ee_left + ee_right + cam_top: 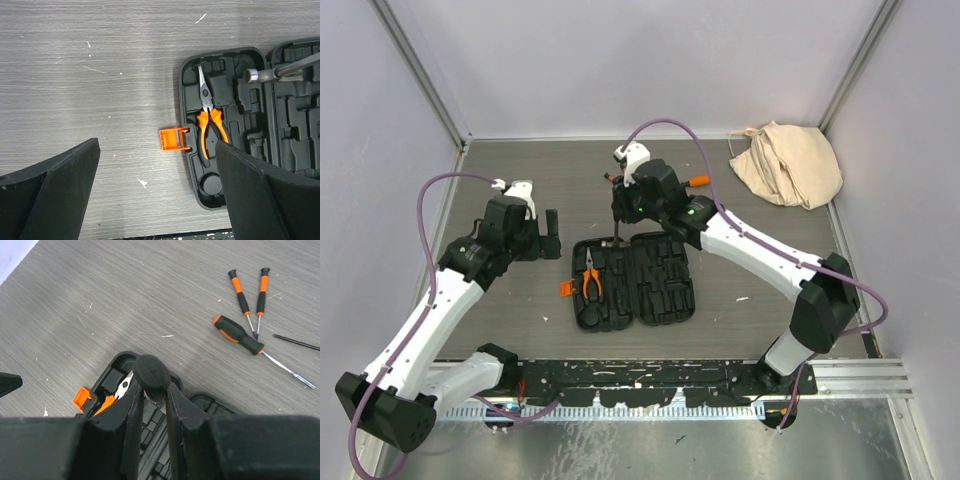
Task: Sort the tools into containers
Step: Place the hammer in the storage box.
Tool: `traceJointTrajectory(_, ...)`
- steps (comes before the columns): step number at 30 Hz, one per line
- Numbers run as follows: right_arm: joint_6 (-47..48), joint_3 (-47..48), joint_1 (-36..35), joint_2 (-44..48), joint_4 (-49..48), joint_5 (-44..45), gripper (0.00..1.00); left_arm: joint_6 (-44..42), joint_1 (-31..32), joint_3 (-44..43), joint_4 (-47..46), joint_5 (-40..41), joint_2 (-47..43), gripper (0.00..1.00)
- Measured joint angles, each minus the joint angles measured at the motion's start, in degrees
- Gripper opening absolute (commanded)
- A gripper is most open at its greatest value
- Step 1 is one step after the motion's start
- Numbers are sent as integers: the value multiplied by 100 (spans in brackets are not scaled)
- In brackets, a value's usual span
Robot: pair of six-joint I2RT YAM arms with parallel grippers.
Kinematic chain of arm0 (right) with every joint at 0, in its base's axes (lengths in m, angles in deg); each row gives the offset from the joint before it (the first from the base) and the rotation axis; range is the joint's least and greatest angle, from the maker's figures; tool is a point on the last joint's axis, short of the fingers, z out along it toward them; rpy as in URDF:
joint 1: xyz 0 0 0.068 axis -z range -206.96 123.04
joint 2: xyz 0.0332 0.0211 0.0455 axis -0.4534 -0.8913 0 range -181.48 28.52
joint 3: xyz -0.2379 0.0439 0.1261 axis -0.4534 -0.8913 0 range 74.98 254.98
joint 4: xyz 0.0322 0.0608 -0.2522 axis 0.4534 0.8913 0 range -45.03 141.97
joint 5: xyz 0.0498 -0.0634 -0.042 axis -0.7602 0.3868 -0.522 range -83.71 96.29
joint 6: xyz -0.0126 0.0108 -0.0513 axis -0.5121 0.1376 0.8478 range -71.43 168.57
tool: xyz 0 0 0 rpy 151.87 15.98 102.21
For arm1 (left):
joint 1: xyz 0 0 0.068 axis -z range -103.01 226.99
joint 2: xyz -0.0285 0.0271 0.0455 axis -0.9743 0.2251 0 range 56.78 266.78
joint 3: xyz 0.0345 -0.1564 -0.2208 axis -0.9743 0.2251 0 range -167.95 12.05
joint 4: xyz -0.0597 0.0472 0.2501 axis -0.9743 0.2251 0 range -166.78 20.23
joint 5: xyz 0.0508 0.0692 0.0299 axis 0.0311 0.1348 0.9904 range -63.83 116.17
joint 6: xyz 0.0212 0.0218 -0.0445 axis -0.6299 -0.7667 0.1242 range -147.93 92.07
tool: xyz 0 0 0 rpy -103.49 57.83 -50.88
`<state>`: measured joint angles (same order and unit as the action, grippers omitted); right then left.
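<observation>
The black clamshell tool case [665, 290] lies open mid-table, its orange latch [566, 289] sticking out on the left. Orange-handled pliers [591, 281] rest in a slot of the left half. My right gripper [618, 205] hovers over the case's far edge, shut on a tool with a round black handle end [150, 371]. Its metal shaft [617, 228] hangs down, and its tip [251, 75] is over the case. My left gripper [540, 240] is open and holds nothing, to the left of the case. In the left wrist view the left gripper [156, 150] frames bare table beside the latch [174, 139] and pliers [210, 120].
Beyond the case, an orange-and-black screwdriver [239, 335], two small precision screwdrivers [241, 297] and an orange-handled screwdriver with a thin black shaft [297, 342] lie on the table. A beige cloth bag [788, 163] sits in the far right corner. Walls close off the left, right and back.
</observation>
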<state>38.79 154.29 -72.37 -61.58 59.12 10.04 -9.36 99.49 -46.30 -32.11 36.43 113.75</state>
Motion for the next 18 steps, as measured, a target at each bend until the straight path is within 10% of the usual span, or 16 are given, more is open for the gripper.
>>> traceJointTrajectory(18, 142, 601, -356, -962, -345, 433, 0, -24, 0, 9, 9, 111, 0, 100)
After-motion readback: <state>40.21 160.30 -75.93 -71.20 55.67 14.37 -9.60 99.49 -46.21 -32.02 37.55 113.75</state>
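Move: My right hand holds the hammer upright by its handle, head down. The left half of the open storage box, where I'm taking it, lies about 9 cm back, 6 cm left and 22 cm below. Its right half is roughly 8 cm back and 11 cm right, the pliers 6 cm back and 8 cm left, the large screwdriver 13 cm ahead and 8 cm right. From my left hand, that left half is some 3 cm back, 9 cm right and 17 cm below. Keeping my grip on the hammer, I carry it left about 4.5 cm with my right hand, sinking some 2 cm early on. The head goes over the far part of the box's left half towards the pliers' jaws. As the leftward travel slows, I ease a little forward, with hardly any turn of the wrist. ##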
